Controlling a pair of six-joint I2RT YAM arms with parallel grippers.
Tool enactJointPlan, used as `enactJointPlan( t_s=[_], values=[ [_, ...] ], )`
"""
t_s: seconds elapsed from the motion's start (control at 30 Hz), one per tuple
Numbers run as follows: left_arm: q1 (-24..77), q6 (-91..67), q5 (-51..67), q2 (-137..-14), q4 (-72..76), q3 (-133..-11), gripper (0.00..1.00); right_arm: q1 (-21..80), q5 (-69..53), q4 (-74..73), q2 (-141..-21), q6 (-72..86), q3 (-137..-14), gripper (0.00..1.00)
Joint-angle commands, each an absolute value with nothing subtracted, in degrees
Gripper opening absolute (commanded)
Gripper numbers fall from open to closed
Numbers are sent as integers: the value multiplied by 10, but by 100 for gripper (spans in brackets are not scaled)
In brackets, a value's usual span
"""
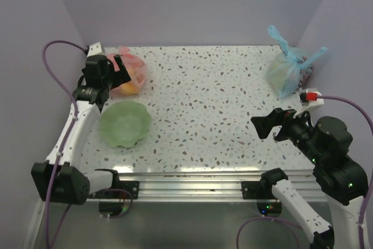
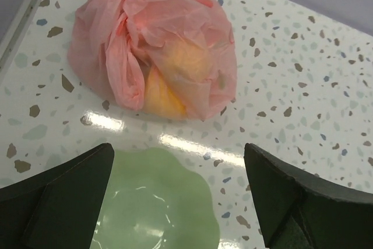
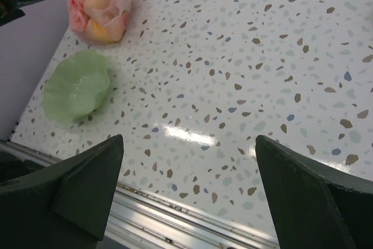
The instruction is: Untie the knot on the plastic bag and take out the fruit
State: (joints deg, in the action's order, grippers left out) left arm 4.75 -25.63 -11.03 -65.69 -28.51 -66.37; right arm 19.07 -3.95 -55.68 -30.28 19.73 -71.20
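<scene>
The pink plastic bag (image 1: 133, 75) lies at the table's far left, tied shut, and also shows in the left wrist view (image 2: 192, 21) and right wrist view (image 3: 99, 5). Its knot (image 2: 124, 10) is a bunched pink tuft on the bag's upper left. Yellow and orange fruit (image 2: 160, 94) shows through the thin film. My left gripper (image 1: 123, 69) hovers over the bag's near-left side, open and empty (image 2: 179, 150), not touching the bag. My right gripper (image 1: 263, 127) hangs open and empty (image 3: 189, 139) over the near right of the table, far from the bag.
A green scalloped bowl (image 1: 124, 122) sits just in front of the pink bag (image 2: 157, 202). A light blue knotted bag (image 1: 287, 68) stands at the far right. Purple walls enclose the table on three sides. A metal rail (image 1: 192, 179) runs along the near edge.
</scene>
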Motion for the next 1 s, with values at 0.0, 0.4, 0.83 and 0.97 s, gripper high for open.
enactJointPlan(
  t_s=[0.0, 0.4, 0.83, 0.97],
  values=[
    [33, -243, -150, -732, -179, -691, 100, 192, -40, -538, -339, 178, -737, 99],
    [-18, -277, -165, -1046, -72, -846, 100, 192, -1, -492, -371, 204, -709, 99],
    [-22, -271, 97, -1150, 35, -864, 15, 193, 18, -496, -378, 225, -703, 99],
    [17, -252, 129, -1122, 61, -833, 12, 192, 18, -504, -367, 222, -701, 99]
  ],
)
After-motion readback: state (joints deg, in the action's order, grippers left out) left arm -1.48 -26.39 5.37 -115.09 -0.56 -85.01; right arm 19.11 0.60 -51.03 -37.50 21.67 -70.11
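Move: The pink plastic bag with the fruit lies ahead of the open left hand, about 19 cm forward, some 2 cm to its left and 21 cm below. The green bowl, its only near neighbour, sits almost under that hand: roughly 6 cm back, 2 cm left and 24 cm down. From the right hand the pink bag is some 39 cm ahead, 53 cm left and 30 cm below. The left fingers close on the pink bag's gathered film just below the knot and pinch it, after the hand reaches about 20 cm forward and 15 cm down, bearing a little left on the way. While shutting, the hand swings back some 6 cm to the right, turning slightly clockwise and tugging the film along. The open right hand drifts about 4 cm forward. ##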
